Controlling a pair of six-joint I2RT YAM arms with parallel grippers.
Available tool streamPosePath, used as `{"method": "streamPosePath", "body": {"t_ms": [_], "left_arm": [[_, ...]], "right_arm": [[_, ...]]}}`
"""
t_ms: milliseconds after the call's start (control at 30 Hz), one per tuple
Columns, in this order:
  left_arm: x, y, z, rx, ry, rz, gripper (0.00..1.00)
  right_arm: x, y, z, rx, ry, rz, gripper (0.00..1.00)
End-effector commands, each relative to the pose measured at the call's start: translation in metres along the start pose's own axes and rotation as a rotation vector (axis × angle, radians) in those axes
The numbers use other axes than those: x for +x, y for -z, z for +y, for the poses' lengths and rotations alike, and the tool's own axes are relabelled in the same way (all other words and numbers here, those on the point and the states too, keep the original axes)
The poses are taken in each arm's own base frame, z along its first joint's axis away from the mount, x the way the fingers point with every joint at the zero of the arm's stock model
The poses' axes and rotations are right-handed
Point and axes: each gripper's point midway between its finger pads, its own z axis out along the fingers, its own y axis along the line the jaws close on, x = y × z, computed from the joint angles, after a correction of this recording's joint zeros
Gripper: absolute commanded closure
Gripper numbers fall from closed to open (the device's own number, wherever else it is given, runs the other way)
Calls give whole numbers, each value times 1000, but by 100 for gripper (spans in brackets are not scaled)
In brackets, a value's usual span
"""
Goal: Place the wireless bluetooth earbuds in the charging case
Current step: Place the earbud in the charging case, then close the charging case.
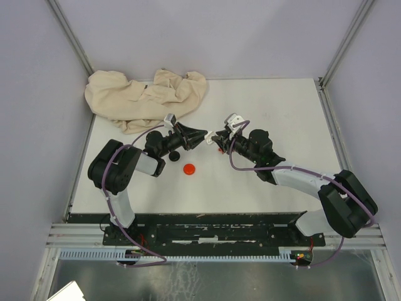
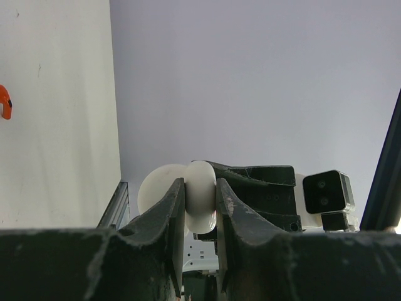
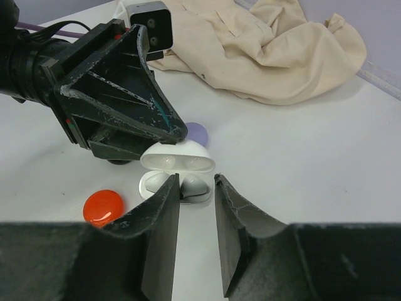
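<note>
A white charging case [image 3: 177,164] is held open, lid up, well above the table. Two white earbuds [image 3: 156,182] sit side by side in its base. My left gripper [image 2: 200,183] is shut on the case [image 2: 200,197], its black fingers [image 3: 125,100] reaching in from the left in the right wrist view. My right gripper [image 3: 197,185] is open just in front of the case, nothing between its fingers; its left finger covers part of the base. From above, both grippers [image 1: 202,135] [image 1: 216,139] meet tip to tip at the table's middle.
A crumpled beige cloth [image 1: 147,94] lies at the back left. An orange-red disc [image 1: 189,168] rests near the left arm, a purple disc [image 3: 197,133] just behind the case, and a small dark disc [image 1: 176,155] under the left gripper.
</note>
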Motion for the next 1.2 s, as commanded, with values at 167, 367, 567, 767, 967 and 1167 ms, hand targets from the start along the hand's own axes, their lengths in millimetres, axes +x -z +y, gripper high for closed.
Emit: {"method": "streamPosePath", "body": {"t_ms": [167, 367, 567, 767, 967, 1167], "left_arm": [[-1, -5, -27, 93, -32, -1, 97], [-11, -5, -22, 89, -7, -54, 97], [-29, -2, -24, 101, 55, -171, 97], [-44, -1, -28, 94, 100, -300, 97], [-44, -5, -23, 57, 132, -366, 97], [-42, -4, -15, 28, 160, -399, 97]], "right_arm": [[-69, 11, -7, 57, -42, -211, 59], [-75, 35, -35, 234, -46, -143, 51], [-29, 48, -56, 379, -52, 94, 46], [21, 35, -46, 413, -1, 197, 43], [29, 4, -25, 359, -14, 136, 40], [28, -20, -15, 332, -33, 85, 39]]}}
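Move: The white charging case, lid open, is held in the left fingertips, its middle about 1 cm to the right of that hand and level with it. From the right hand the case is some 1 cm ahead, 2 cm left and 1 cm lower. On the table about 14 cm below the right hand lie a red earbud, 5 cm ahead and 3 cm right, and the red disc, 2 cm back and 8 cm left. Right hand lifts rightward from the case, opening wider, then sinks 13 cm; left carries case 4 cm forward. ##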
